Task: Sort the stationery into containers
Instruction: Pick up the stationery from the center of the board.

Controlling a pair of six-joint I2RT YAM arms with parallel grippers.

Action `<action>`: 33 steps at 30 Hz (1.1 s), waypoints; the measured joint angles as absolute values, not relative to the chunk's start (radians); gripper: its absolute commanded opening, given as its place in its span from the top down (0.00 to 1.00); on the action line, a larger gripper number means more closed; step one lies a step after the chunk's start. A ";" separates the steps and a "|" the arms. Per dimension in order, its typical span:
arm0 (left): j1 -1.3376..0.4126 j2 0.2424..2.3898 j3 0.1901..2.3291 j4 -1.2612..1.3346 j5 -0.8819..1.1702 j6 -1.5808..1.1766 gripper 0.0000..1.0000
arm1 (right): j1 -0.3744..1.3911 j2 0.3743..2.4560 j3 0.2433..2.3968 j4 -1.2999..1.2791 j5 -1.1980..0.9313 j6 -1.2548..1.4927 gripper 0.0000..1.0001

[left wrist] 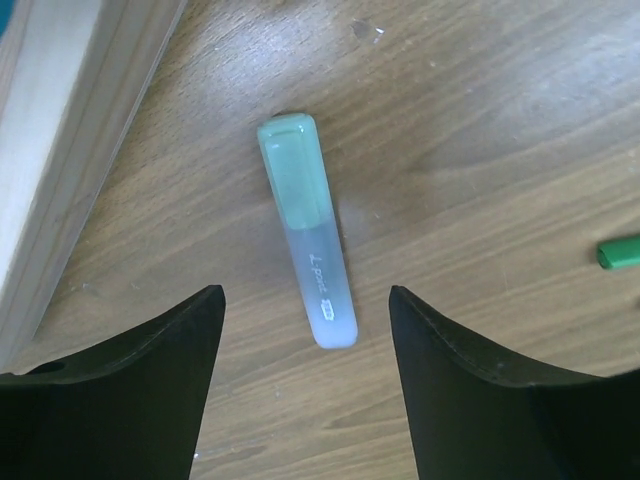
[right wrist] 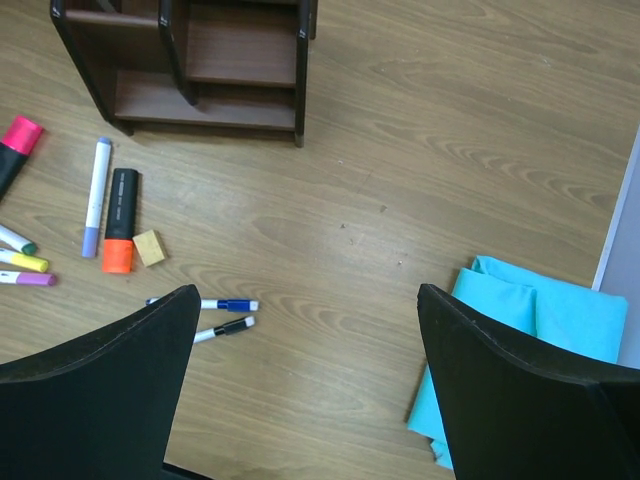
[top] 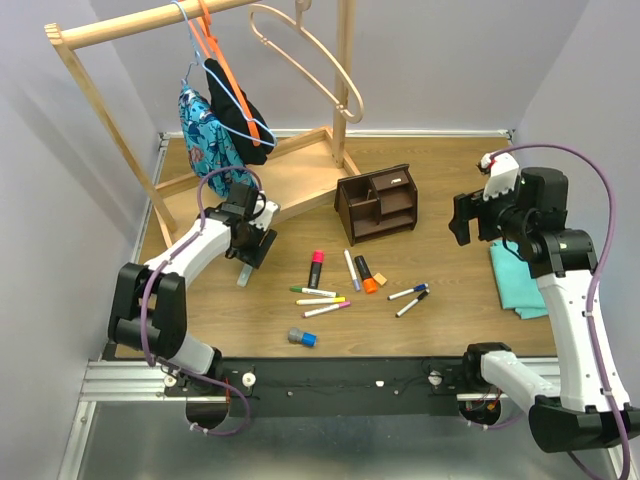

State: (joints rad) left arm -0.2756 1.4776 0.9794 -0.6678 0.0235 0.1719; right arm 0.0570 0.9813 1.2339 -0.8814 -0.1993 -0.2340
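Note:
A translucent pen with a pale green cap (left wrist: 308, 235) lies flat on the table (left wrist: 500, 150), its blunt end between the tips of my left gripper (left wrist: 305, 292). The fingers stand apart on either side without touching it. In the top view this pen (top: 243, 277) sits just under the left gripper (top: 250, 262). The dark brown organiser (top: 377, 205) stands mid-table. Below it lie a red-ended highlighter (top: 316, 268), an orange-ended one (top: 365, 273), a tan cube (top: 380, 279), several thin markers (top: 320, 300) and a grey-blue cylinder (top: 302, 337). My right gripper (top: 462, 218) hovers open and empty.
The pale wooden clothes rack (top: 290, 180) with hangers and hanging clothes (top: 215, 130) fills the back left; its base (left wrist: 60, 150) runs close to the left gripper. A folded teal cloth (top: 520, 280) lies at the right, below the right arm.

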 measured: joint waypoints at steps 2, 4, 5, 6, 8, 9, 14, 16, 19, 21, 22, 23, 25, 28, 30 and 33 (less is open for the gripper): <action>-0.283 1.507 0.983 -0.655 -0.005 0.160 0.28 | 0.057 0.974 1.234 -0.881 -0.200 -0.224 0.04; -0.286 1.531 0.988 -0.647 -0.027 0.151 0.30 | 0.057 0.963 1.233 -0.880 -0.200 -0.213 0.04; -0.289 1.544 0.993 -0.641 -0.040 0.147 0.32 | 0.057 0.960 1.232 -0.879 -0.200 -0.209 0.04; -0.289 1.557 1.000 -0.635 -0.051 0.143 0.32 | 0.057 0.955 1.230 -0.877 -0.200 -0.204 0.04; -0.290 1.580 1.011 -0.627 -0.063 0.138 0.36 | 0.057 0.949 1.226 -0.875 -0.200 -0.194 0.04; -0.290 1.595 1.021 -0.622 -0.071 0.134 0.37 | 0.057 0.948 1.225 -0.875 -0.200 -0.190 0.04; -0.297 1.650 1.045 -0.596 -0.087 0.126 0.43 | 0.057 0.948 1.216 -0.862 -0.200 -0.173 0.05; -0.302 1.672 1.050 -0.588 -0.088 0.125 0.46 | 0.057 0.948 1.212 -0.861 -0.200 -0.169 0.05; -0.309 1.706 1.054 -0.576 -0.091 0.122 0.51 | 0.057 0.948 1.204 -0.857 -0.200 -0.163 0.05; -0.313 1.725 1.063 -0.576 -0.092 0.122 0.57 | 0.057 0.948 1.201 -0.856 -0.200 -0.161 0.05; -0.315 1.729 1.069 -0.572 -0.093 0.121 0.60 | 0.057 0.948 1.199 -0.856 -0.200 -0.160 0.05; -0.316 1.735 1.072 -0.569 -0.093 0.122 0.65 | 0.057 0.948 1.198 -0.855 -0.200 -0.158 0.06; -0.316 1.742 1.078 -0.568 -0.093 0.122 0.70 | 0.057 0.949 1.195 -0.854 -0.199 -0.158 0.06; -0.318 1.749 1.086 -0.571 -0.092 0.124 0.82 | 0.057 0.949 1.189 -0.854 -0.199 -0.157 0.06; -0.321 1.750 1.087 -0.571 -0.089 0.127 0.93 | 0.057 0.949 1.183 -0.854 -0.200 -0.157 0.07; -0.322 1.750 1.087 -0.571 -0.086 0.132 1.00 | 0.057 0.948 1.174 -0.854 -0.200 -0.157 0.07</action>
State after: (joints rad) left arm -0.3222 1.7504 1.0866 -0.5713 -0.0864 0.1322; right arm 0.0570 0.9482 1.1744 -0.8539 -0.1997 -0.1566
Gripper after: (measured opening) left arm 0.357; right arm 0.935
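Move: Just ahead of the open left fingers, about 2 cm farther out, hardly off to either side and some 5 cm below, lies the middle of the teal-capped marker. The green pen is about 16 cm to the left hand's right and 5 cm back; the pink-capped highlighter lies 16 cm to its right and about level. From the right hand, the teal-capped marker is roughly 50 cm left, 3 cm ahead and 26 cm lower. Sinking about 4.5 cm and reaching some 4 cm forward over the marker, the left hand comes down on its teal cap end rather than its middle, with hardly any wrist turn. The fingers close steadily on the way and pinch the cap from both sides, stopping well short of shut as the hand comes to rest. ##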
